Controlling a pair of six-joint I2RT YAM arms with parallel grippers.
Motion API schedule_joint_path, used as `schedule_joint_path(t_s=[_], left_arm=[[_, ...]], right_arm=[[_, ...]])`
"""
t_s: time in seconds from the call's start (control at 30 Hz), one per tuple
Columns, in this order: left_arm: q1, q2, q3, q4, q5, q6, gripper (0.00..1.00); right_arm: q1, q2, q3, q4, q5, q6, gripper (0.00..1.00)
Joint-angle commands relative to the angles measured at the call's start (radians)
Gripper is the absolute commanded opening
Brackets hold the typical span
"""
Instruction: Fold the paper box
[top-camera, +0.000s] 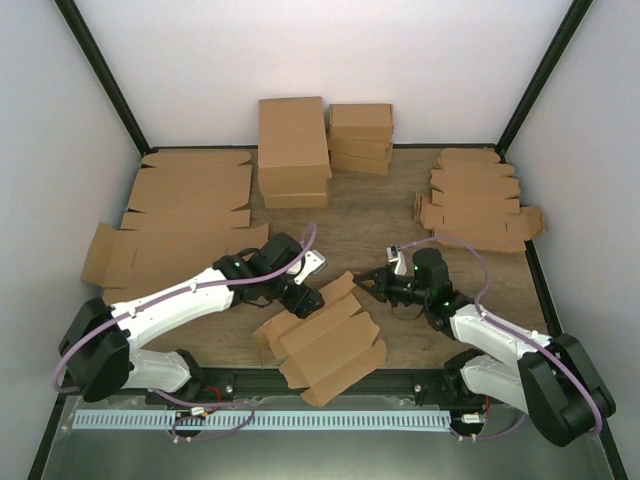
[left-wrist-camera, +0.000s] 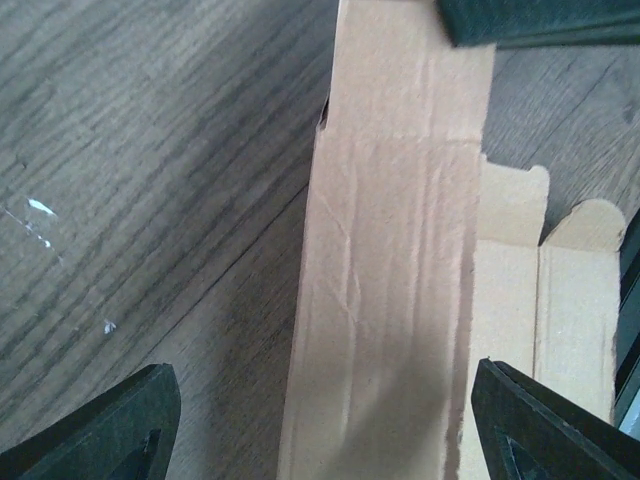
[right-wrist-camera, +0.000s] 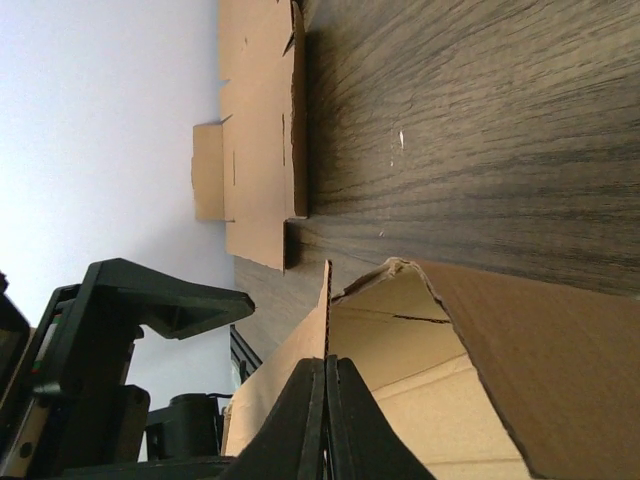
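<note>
The paper box (top-camera: 325, 345), plain brown and partly folded, lies at the table's near middle with its flaps standing up. My left gripper (top-camera: 306, 297) hangs over the middle of the box's far side. In the left wrist view it (left-wrist-camera: 325, 430) is open, with a raised cardboard wall (left-wrist-camera: 390, 300) between its fingers (left-wrist-camera: 100, 430) and neither pad touching. My right gripper (top-camera: 358, 279) is at the box's far right corner. In the right wrist view its jaws (right-wrist-camera: 327, 365) are shut on the thin edge of an upright flap of the box (right-wrist-camera: 520, 370).
Two stacks of finished brown boxes (top-camera: 293, 150) (top-camera: 360, 138) stand at the back. Large flat cardboard sheets (top-camera: 190, 205) cover the left side, and a pile of smaller flat die-cuts (top-camera: 475, 200) lies at the right. Bare wood (top-camera: 360, 225) lies between them.
</note>
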Motion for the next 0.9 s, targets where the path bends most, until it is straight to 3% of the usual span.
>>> schedule_joint_path(t_s=[0.0, 0.13, 0.27, 0.4, 0.53, 0.87], left_arm=[[0.003, 0.022, 0.007, -0.003, 0.025, 0.029, 0.82], [0.002, 0.035, 0.006, -0.004, 0.050, 0.031, 0.79], [0.002, 0.058, 0.007, -0.018, 0.058, 0.040, 0.69], [0.003, 0.071, 0.004, -0.020, 0.083, 0.046, 0.68], [0.002, 0.083, 0.005, -0.018, 0.103, 0.048, 0.61], [-0.011, 0.068, 0.004, -0.003, 0.151, 0.028, 0.64]], right_arm=[[0.006, -0.021, 0.017, -0.043, 0.021, -0.057, 0.01], [0.006, -0.019, 0.009, -0.045, 0.024, -0.060, 0.01], [0.006, -0.022, 0.003, -0.046, 0.024, -0.060, 0.01], [0.006, -0.026, -0.002, -0.050, 0.026, -0.061, 0.01], [0.006, -0.030, -0.005, -0.059, 0.031, -0.069, 0.01], [0.007, -0.041, -0.018, -0.074, 0.046, -0.077, 0.01]])
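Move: The box's long far panel, folded up over the rest, lies just under the open left fingers: its middle is about 5 cm below the hand, 2 cm back and 1 cm to the right. The end flap in the right fingers is some 9 cm to the left hand's right and 6 cm ahead; the box's flat near panels centre roughly 11 cm back, 6 cm right. From the right hand, the far panel's middle is about 10 cm left, 7 cm back. Fingers shut, the right hand keeps its pinch on the box's end flap and barely shifts. The left hand sinks about 2 cm towards the long far panel, easing back some 2 cm towards the bases as it goes and drifting slightly right; its fingertips swing a little towards the bases and its fingers narrow partway on either side of the panel, without gripping it yet. ##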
